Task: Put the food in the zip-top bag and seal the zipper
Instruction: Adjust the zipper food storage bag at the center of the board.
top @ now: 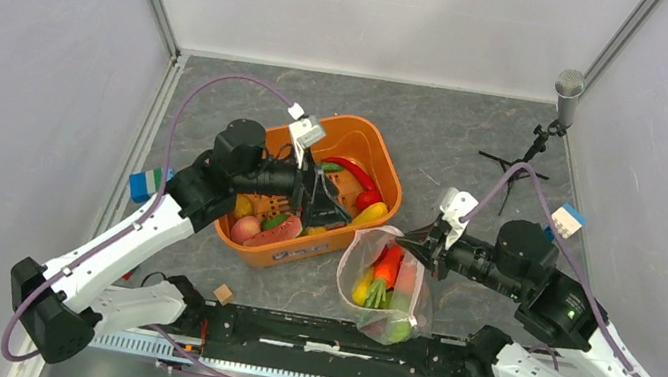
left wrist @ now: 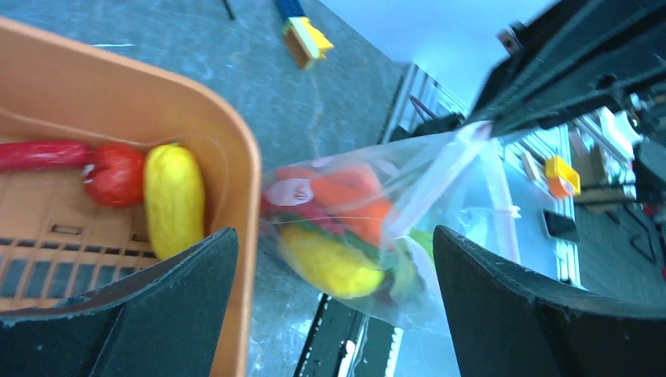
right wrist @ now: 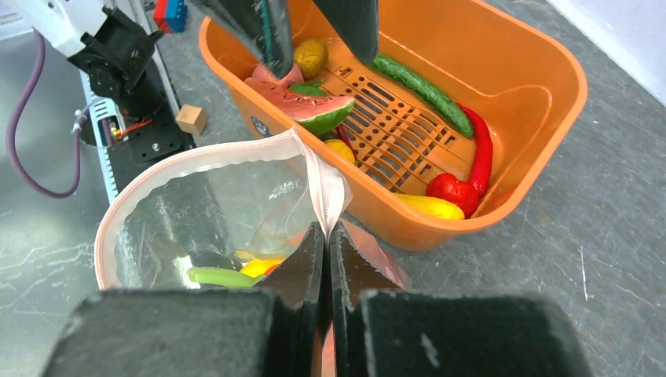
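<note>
The clear zip-top bag [top: 384,283] stands just right of the orange tub, its mouth held wide. My right gripper [top: 423,250] is shut on the bag's rim [right wrist: 326,228], pinching the pink zipper [right wrist: 196,153]. Inside the bag lie an orange piece [top: 387,263], a yellow piece [left wrist: 330,263] and a green pod [right wrist: 220,276]. My left gripper [top: 314,195] hangs open over the tub's near right part, nothing between its fingers [left wrist: 177,298]. More food lies in the tub: a red chilli [top: 350,169], a watermelon slice [right wrist: 310,110], a cucumber [right wrist: 412,78], a yellow piece [left wrist: 173,200].
The orange tub [top: 393,162] sits mid-table. A blue block [top: 141,184] lies by the left wall and a wooden cube [top: 223,294] near the front rail [top: 317,333]. A microphone on a small tripod [top: 566,89] and a white-and-blue block [top: 566,221] stand at the right.
</note>
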`<state>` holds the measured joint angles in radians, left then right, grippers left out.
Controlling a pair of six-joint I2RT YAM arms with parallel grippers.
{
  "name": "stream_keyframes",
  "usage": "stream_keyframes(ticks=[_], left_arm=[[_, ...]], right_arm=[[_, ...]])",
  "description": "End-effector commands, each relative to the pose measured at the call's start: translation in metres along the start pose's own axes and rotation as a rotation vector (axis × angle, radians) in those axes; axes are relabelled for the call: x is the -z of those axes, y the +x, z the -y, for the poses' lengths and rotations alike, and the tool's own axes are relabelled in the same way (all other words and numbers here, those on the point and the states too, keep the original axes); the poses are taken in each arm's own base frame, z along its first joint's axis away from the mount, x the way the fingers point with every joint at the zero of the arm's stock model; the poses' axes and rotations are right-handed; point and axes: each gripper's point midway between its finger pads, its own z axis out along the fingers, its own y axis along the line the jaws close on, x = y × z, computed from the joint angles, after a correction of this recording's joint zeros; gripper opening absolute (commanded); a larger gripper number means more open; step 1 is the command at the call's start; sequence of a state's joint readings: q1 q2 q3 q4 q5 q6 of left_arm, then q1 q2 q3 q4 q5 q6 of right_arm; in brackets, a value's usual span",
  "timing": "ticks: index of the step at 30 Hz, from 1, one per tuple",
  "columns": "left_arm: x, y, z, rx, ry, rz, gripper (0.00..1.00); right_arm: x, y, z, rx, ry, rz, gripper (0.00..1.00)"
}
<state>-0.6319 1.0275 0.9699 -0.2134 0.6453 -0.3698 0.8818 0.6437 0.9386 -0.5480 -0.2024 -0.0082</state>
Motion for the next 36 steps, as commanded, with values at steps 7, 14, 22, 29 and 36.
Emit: stream_keyframes(ticks=[7, 14, 22, 29, 36], left_arm=[[-0.029, 0.024, 0.036, -0.259, 0.098, -0.167, 0.90], [-0.036, 0.032, 0.028, -0.301, 0.072, -0.209, 0.62], [-0.050, 0.013, 0.014, -0.256, -0.024, -0.125, 0.09], [-0.058, -0.011, -0.011, -0.122, -0.191, -0.004, 0.02], [-0.056, -0.031, -0.035, 0.081, -0.251, 0.097, 0.02]], right_arm=[[-0.006, -0.021, -0.013, 0.075, -0.097, 0.060, 0.06], [-0.007, -0.018, -0.015, 0.069, -0.109, 0.064, 0.06], [0.001, -0.016, 0.001, 0.011, 0.006, 0.066, 0.21], [0.015, -0.003, 0.009, -0.134, 0.102, 0.107, 0.67], [0.007, 0.022, -0.014, -0.220, -0.013, 0.140, 0.73]])
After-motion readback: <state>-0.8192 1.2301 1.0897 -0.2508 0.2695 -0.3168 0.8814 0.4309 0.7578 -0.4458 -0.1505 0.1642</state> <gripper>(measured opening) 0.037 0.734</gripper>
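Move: The zip-top bag's rim offers its far left corner about 5 cm to the left hand's right, 3 cm back and 4 cm below it. The orange bin's middle is roughly 6 cm ahead and 5 cm left of the left hand, 10 cm lower; the yellow squash in it about 5 cm ahead and 6 cm right. From the right hand, already shut on the rim, that corner is some 7 cm left and 1 cm ahead, about level. The bag's rim corner is taken over by the left hand, which comes in open, right, back and down about 4 cm each way, shuts on the rim while easing forward, then draws it some 5 cm farther forward, swinging counter-clockwise about 20 degrees. The right hand holds its pinch nearly still until the left has almost closed, then opens wide and lets the rim go, shifting a few centimetres right. ##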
